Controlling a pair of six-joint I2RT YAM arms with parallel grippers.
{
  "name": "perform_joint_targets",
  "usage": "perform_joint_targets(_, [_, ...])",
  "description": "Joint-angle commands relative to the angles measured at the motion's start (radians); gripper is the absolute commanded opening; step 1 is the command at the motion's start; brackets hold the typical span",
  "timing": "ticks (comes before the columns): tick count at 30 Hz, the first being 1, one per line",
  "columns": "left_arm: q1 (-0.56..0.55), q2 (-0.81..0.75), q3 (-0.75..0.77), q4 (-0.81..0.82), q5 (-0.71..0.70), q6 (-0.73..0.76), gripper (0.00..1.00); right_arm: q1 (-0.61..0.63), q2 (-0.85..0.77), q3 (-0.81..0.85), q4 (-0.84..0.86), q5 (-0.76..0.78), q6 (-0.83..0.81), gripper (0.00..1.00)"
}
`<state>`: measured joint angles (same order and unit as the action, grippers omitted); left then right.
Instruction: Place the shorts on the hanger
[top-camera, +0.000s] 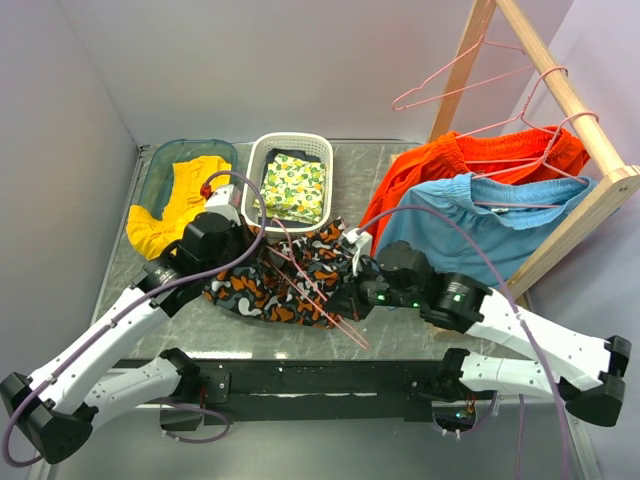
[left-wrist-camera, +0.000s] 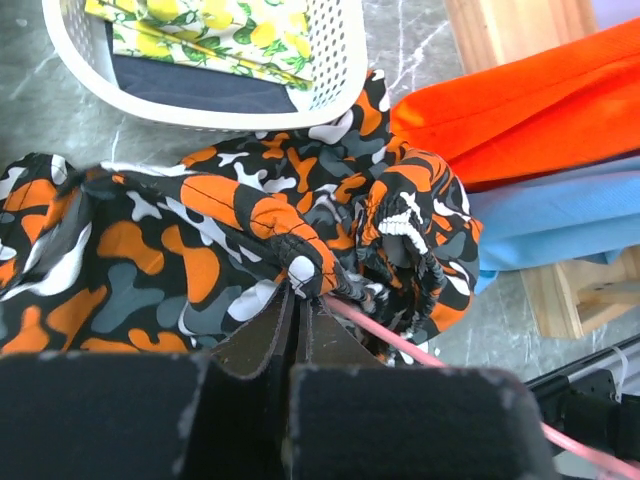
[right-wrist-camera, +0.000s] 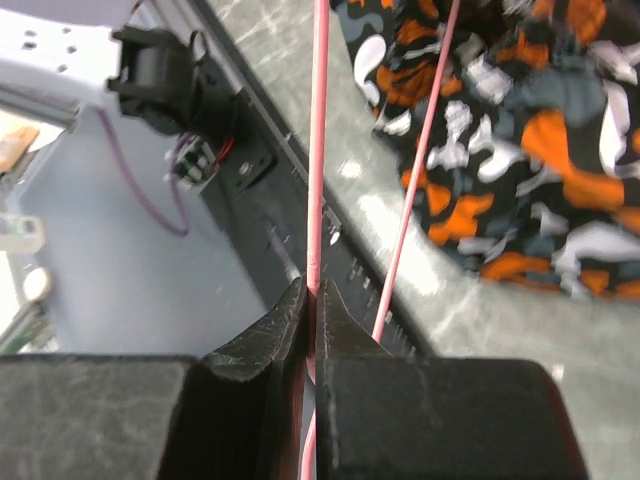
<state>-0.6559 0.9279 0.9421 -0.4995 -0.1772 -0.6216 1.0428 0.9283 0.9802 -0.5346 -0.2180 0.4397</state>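
Note:
The shorts (top-camera: 262, 293), black with orange, white and grey blotches, lie bunched on the table's middle. My left gripper (top-camera: 258, 247) is shut on a stitched edge of the shorts (left-wrist-camera: 150, 240); in the left wrist view its tips (left-wrist-camera: 300, 295) pinch the fabric. A pink wire hanger (top-camera: 345, 328) lies slanted across the shorts. The same hanger (left-wrist-camera: 400, 340) passes just right of the left jaws. At the shorts' right side, my right gripper (top-camera: 350, 295) is shut on the hanger (right-wrist-camera: 318, 150), the wire clamped between its tips (right-wrist-camera: 316, 295). Camouflage fabric (right-wrist-camera: 560, 180) fills that view's upper right.
A white basket (top-camera: 262, 160) with lemon-print cloth stands behind the shorts. A blue tub (top-camera: 160, 160) with yellow cloth sits at back left. A wooden rack (top-camera: 580, 110) at the right carries orange shorts (top-camera: 420, 165), light-blue shorts (top-camera: 460, 215) and spare pink hangers (top-camera: 450, 85).

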Motion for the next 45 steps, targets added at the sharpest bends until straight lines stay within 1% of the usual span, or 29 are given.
perform_joint_targets(1, [0.002,-0.031,0.018,0.003,0.024,0.037,0.03,0.003,0.006,-0.121,0.356,0.016,-0.058,0.0])
perform_joint_targets(2, [0.001,-0.031,0.021,-0.019,0.016,0.039,0.05,0.003,0.004,-0.141,0.43,0.011,-0.056,0.0])
perform_joint_targets(3, [0.001,-0.032,0.026,-0.028,0.01,0.042,0.09,0.003,0.0,-0.176,0.462,0.006,-0.055,0.0])
perform_joint_targets(4, [0.001,-0.035,0.027,-0.033,0.012,0.051,0.23,0.005,-0.003,-0.19,0.493,0.008,-0.053,0.0])
perform_joint_targets(5, [0.001,-0.047,0.029,-0.034,0.013,0.054,0.3,0.005,-0.006,-0.204,0.531,0.014,-0.052,0.0])
perform_joint_targets(6, [0.002,-0.055,0.032,-0.039,0.015,0.06,0.35,0.005,-0.011,-0.218,0.533,0.019,-0.052,0.0])
perform_joint_targets(7, [0.001,-0.064,0.035,-0.043,0.027,0.074,0.43,0.005,-0.013,-0.225,0.533,0.025,-0.053,0.0])
perform_joint_targets(8, [0.001,-0.076,0.041,-0.053,0.033,0.085,0.43,0.003,-0.014,-0.23,0.573,0.026,-0.053,0.0])
perform_joint_targets(12, [0.002,-0.116,0.055,-0.088,0.108,0.151,0.45,0.002,-0.005,-0.235,0.584,0.022,-0.059,0.0])
perform_joint_targets(17, [0.001,-0.202,0.009,-0.025,0.229,0.197,0.46,0.002,0.009,-0.25,0.617,0.017,-0.05,0.0])
perform_joint_targets(23, [-0.001,-0.282,-0.038,0.05,0.249,0.214,0.5,0.002,0.04,-0.238,0.617,0.016,-0.045,0.0])
perform_joint_targets(28, [-0.019,-0.268,-0.045,0.087,0.26,0.259,0.55,0.0,0.047,-0.233,0.622,0.016,-0.042,0.0])
perform_joint_targets(31, [-0.039,-0.245,-0.043,0.104,0.202,0.276,0.58,0.0,0.056,-0.225,0.625,0.008,-0.039,0.0])
perform_joint_targets(34, [-0.065,-0.212,-0.032,0.121,0.18,0.281,0.6,-0.001,0.064,-0.219,0.625,0.003,-0.039,0.0])
perform_joint_targets(40, [-0.129,-0.144,-0.02,0.157,0.01,0.292,0.6,0.0,0.078,-0.215,0.64,-0.007,-0.029,0.0])
perform_joint_targets(43, [-0.168,-0.091,0.003,0.125,-0.108,0.301,0.57,0.0,0.086,-0.207,0.639,-0.007,-0.029,0.0])
perform_joint_targets(44, [-0.177,-0.078,0.014,0.116,-0.173,0.303,0.56,0.0,0.086,-0.207,0.637,-0.007,-0.03,0.0])
perform_joint_targets(45, [-0.186,-0.069,0.018,0.107,-0.201,0.31,0.52,-0.001,0.086,-0.204,0.637,-0.006,-0.03,0.0])
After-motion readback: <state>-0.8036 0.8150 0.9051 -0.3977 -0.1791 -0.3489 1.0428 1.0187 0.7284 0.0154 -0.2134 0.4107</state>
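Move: The left hand still pinches the camouflage shorts' waistband, with the hanger's left end right beside its fingertips, perhaps 2 cm to the right. From this hand the white basket's middle is about 16 cm ahead and 5 cm right, the yellow shorts 12 cm ahead and 23 cm left, both some 12 cm lower. The right hand already grips the hanger; the pinched waistband lies about 14 cm ahead and 17 cm left of it, roughly level. The left fingers open to just over half and let go of the waistband, the hand drawing back and up about 6 cm each while it tilts its fingers up and turns clockwise some 15 to 20 degrees, before it comes round forward, right and down again by about 3 cm each, with the hanger's bar showing between the still open fingers. The right hand keeps its grip on the hanger and carries it about 5 cm left, a little forward and down, pushing its leading end towards the shorts' waistband and then creeping on slowly, rolled slightly. ##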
